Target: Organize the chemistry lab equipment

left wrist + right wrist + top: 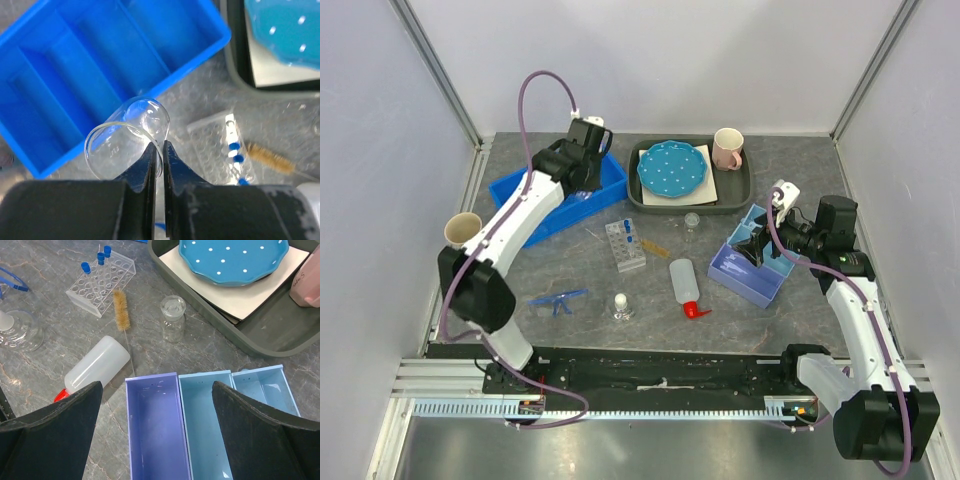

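Note:
My left gripper [582, 195] [160, 150] is shut on the rim of a clear glass beaker [122, 142], held tilted above the near edge of the blue bin [210, 45]. My right gripper [760, 250] [156, 387] is open and empty over the purple box [155, 430]. On the table lie the white squeeze bottle [684, 280] [97, 365], the test-tube rack [625, 245] [100, 282], the blue safety glasses [558, 300], a glass flask [621, 306] [17, 332] and a small glass jar [692, 222] [173, 317].
A dark tray [740, 190] at the back holds a blue dotted plate [672, 167] and a pink mug [727, 148]. A beige mug [462, 230] stands at the left edge. A brush [120, 310] lies beside the rack. Light blue boxes [205, 425] adjoin the purple one.

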You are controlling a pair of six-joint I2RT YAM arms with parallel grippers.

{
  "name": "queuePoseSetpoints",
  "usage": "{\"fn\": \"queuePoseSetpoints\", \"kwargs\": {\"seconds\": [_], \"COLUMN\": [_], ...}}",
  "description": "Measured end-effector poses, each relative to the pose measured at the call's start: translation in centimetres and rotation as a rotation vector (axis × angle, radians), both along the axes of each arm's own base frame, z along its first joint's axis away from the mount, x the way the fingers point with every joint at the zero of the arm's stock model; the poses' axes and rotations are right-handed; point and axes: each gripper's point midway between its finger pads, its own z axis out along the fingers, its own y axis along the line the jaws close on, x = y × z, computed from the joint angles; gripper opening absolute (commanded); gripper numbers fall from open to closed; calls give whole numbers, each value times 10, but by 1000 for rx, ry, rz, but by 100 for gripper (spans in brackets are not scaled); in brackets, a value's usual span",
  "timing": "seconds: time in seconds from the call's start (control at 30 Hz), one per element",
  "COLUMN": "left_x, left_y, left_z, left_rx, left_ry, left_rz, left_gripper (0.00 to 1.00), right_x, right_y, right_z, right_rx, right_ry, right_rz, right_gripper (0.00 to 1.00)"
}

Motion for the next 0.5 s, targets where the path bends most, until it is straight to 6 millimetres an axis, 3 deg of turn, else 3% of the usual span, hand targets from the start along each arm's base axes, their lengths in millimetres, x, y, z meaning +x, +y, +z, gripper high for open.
{"fn": "queuePoseSetpoints", "kwargs": {"seconds": [0.23, 0.33, 0.5], "left_x": [65, 99, 130], "left_y": [-15, -13, -9], "left_z": [3, -4, -28], "left_rx": [10, 9, -6], "left_ry": [-12, -15, 12], "left_rz": [-27, -17, -17], "left_gripper": [2, 2, 2], "right_x": [0, 0, 0], "right_y": [0, 0, 0], "right_z": [1, 1, 1], "right_rx": [-2, -2, -2], "right_ry": [-5, -6, -6], "right_rz": [-1, -1, -1], "right_gripper": [98, 98, 98]}}
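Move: The left hand already holds the glass beaker by its rim, high over the table short of the blue bin. The bin's right-hand end compartment, towards which the beaker travels, is about 24 cm ahead, in line sideways and some 19 cm below. The test tube rack stands about level with the hand and 8 cm to its right; the dark tray's middle is about 23 cm ahead and 25 cm right. From the idle right hand, that compartment lies some 38 cm ahead and 35 cm left. The left arm sweeps the held beaker quickly forward by about 13 cm, in over the bin's near rim towards its right-hand end compartment, staying nearly level at first and then starting to sink, ending some 3 cm lower. The fingers keep their pinch on the rim and the wrist holds its downward-forward slant throughout, without turning or tipping the beaker. ##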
